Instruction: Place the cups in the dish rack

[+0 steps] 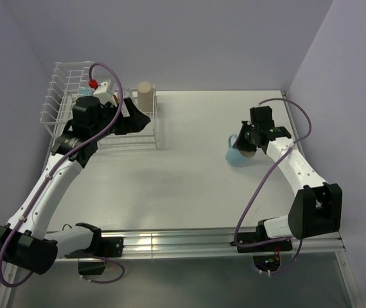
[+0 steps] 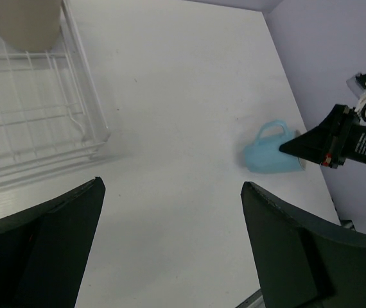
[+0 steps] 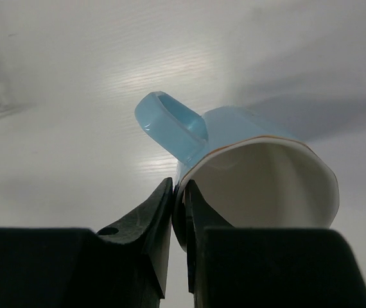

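Note:
A light blue mug (image 1: 235, 156) is held tilted above the white table, right of centre. My right gripper (image 1: 244, 142) is shut on its rim: in the right wrist view one finger is outside the mug (image 3: 266, 186) and the other inside, right gripper (image 3: 178, 189) pinching the wall just below the handle. The white wire dish rack (image 1: 61, 96) stands at the back left with a beige cup (image 1: 145, 96) upright in its right end. My left gripper (image 1: 138, 115) hovers at the rack's right side, open and empty. Its wrist view shows the left gripper (image 2: 173, 184), the rack (image 2: 42, 128), the beige cup (image 2: 26, 22) and the mug (image 2: 270, 154).
Purple walls close in the table at the back and on both sides. A metal rail (image 1: 189, 240) runs along the near edge by the arm bases. Purple cables loop over both arms.

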### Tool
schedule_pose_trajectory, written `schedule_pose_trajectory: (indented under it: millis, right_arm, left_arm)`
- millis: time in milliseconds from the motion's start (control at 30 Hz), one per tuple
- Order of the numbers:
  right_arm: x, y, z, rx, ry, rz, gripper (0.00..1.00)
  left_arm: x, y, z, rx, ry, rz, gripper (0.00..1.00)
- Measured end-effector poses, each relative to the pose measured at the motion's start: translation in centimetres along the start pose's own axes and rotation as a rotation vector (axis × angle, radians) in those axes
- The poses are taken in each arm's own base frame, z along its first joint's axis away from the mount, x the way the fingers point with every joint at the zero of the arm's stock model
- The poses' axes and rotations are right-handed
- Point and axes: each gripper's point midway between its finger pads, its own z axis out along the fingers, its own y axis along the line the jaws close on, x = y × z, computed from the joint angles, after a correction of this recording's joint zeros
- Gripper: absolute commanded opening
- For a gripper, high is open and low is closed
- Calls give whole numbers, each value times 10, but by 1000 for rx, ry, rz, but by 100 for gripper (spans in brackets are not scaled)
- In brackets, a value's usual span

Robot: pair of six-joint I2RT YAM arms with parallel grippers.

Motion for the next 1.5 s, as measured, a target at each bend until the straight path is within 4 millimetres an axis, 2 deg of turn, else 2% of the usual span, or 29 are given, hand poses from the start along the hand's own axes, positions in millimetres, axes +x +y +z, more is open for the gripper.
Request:
schedule_pose_trajectory:
  millis: [167, 267, 467, 667, 833, 1167, 1500]
  right_arm:
    - [-21, 78, -29, -236, -17, -48, 0]
    - [-28, 114, -47, -382, -19, -43, 0]
    - [-30, 160, -77, -629, 43, 38, 0]
    - [-39, 199, -114, -868, 92, 114, 0]
    - [-41, 219, -142, -1026, 136, 158, 0]
    - [-33, 241, -177, -1207, 229, 191, 0]
    - [-33, 251, -197, -1290, 252, 195, 0]
  left_arm:
    - [32, -1, 15, 78, 54, -75, 95]
    - [49, -4, 21, 134, 79, -117, 95]
    - [59, -23, 27, 303, 61, -165, 99]
    - [46, -49, 28, 470, 16, -143, 99]
    - [42, -60, 29, 556, 3, -101, 99]
    - [42, -73, 36, 696, -10, -47, 99]
    - [35, -95, 24, 884, -42, -31, 99]
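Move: The blue mug, already pinched by its rim, has its middle about 3 cm left of the right hand and 4 cm below, no farther out. The open left gripper it goes to is some 40 cm to that hand's left and 19 cm up, roughly level fore and aft. From the left hand the mug lies about 37 cm right, 23 cm lower; the beige cup stands around 25 cm ahead, 3 cm left and the dish rack's middle 22 cm ahead, 16 cm left, both about 25 cm below. The blue mug goes up about 25 cm and left nearly 20 cm in the right hand's unbroken rim pinch, the wrist swinging some 70 degrees so the fingers turn from pointing down to pointing left, the mug's base towards the left gripper. The left hand comes about 10 cm right to meet it, dipping about 5 cm and rising again, its wide-open fingers turning clockwise towards the base. ##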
